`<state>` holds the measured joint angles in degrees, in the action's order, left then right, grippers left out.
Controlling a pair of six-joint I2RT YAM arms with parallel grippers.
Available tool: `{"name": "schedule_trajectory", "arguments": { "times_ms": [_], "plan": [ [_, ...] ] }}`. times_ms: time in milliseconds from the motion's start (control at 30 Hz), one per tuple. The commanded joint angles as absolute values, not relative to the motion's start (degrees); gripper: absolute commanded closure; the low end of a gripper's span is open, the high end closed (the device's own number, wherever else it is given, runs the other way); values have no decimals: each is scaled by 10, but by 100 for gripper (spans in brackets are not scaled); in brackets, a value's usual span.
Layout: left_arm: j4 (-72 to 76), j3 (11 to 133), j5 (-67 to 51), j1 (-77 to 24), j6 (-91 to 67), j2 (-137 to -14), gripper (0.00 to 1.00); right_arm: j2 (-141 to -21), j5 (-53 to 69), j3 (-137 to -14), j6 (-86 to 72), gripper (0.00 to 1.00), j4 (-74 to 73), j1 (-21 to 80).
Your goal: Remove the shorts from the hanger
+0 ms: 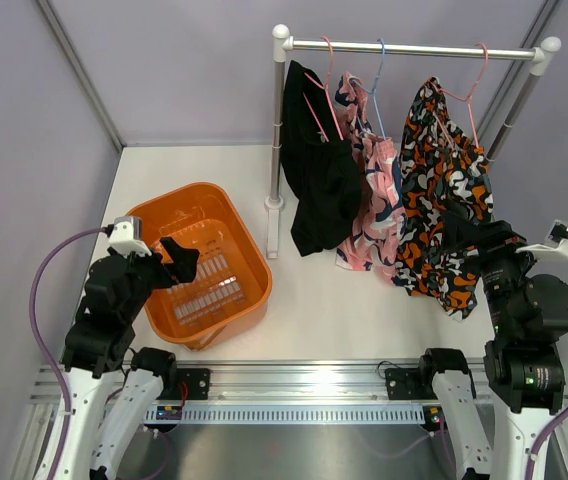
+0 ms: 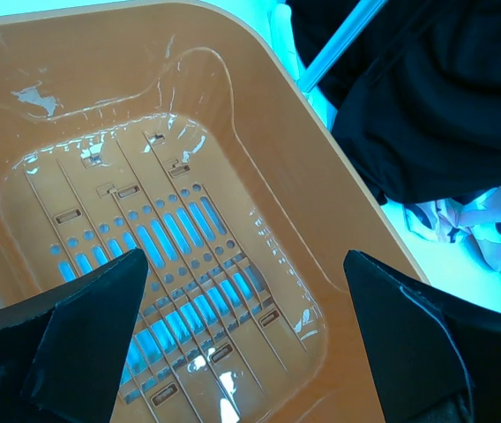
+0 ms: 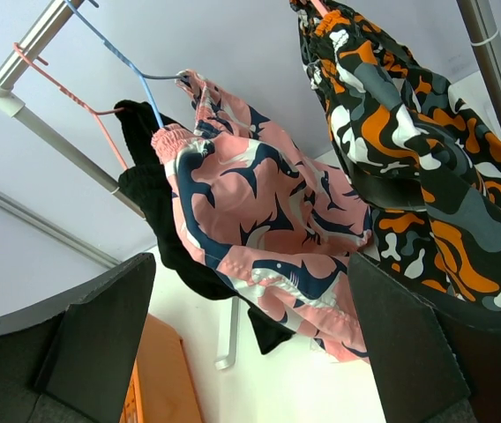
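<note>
Three shorts hang on hangers from a white rail point(image 1: 414, 47): black shorts point(image 1: 316, 185) on the left, pink shorts with navy-and-white sharks point(image 1: 374, 205) in the middle, orange, black and white camouflage shorts point(image 1: 442, 190) on the right. My right gripper point(image 1: 469, 235) is open and empty, close in front of the lower part of the camouflage shorts. In the right wrist view my right gripper point(image 3: 250, 264) looks up at the pink shorts point(image 3: 268, 229), the camouflage shorts point(image 3: 409, 159) and the black shorts point(image 3: 149, 203). My left gripper point(image 1: 179, 258) is open and empty over the orange basket.
An orange slotted basket point(image 1: 249, 250) stands at the left; the left wrist view shows its wall point(image 2: 321, 176) under my left gripper point(image 2: 246, 264), with the black shorts point(image 2: 444, 106) beyond. The rack's post point(image 1: 278, 140) and foot stand beside the basket. Grey walls close in the table.
</note>
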<state>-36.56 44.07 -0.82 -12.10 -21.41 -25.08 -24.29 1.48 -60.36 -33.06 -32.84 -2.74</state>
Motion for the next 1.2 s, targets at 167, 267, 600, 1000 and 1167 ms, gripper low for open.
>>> {"name": "schedule_trajectory", "arguments": {
  "times_ms": [167,267,600,1000,1167],
  "plan": [
    [-347,434,-24,-120,-210,-238,1,-261,27,-642,-301,1,-326,-30],
    [-347,433,-25,-120,-210,-237,1,-279,46,-658,-288,1,-322,-30],
    [-347,432,-26,-120,-210,-236,1,-466,256,-755,-278,0,-279,-26],
    [-346,432,-28,-120,-210,-236,1,-593,11,-940,-168,1,-328,45],
    [-346,432,-32,-120,-210,-237,1,-613,-79,-984,-135,1,-314,43]
  ]
}}
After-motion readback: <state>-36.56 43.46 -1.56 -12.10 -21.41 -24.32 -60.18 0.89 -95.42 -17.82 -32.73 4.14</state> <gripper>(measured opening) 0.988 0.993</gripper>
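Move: The camouflage shorts hang some 14 cm ahead of the right hand and about 2 cm to its right, their middle roughly 6 cm below it. The pink shorts hang about 16 cm ahead and 11 cm to its left, and the black shorts beyond them, about 17 cm ahead and 19 cm left, both some 6 cm lower than the hand. From the left hand the camouflage shorts are about 13 cm ahead, 43 cm to the right and 7 cm higher. Towards the waistband and near hanger end of the camouflage shorts, the open right hand sweeps forward about 11 cm, drifting left as it yaws left some 20 degrees. It then stops reaching, swings back rightward about 4 cm and climbs fast, most of that yaw undone and its left side rolled down about 15 degrees. Fingers stay wide open. ##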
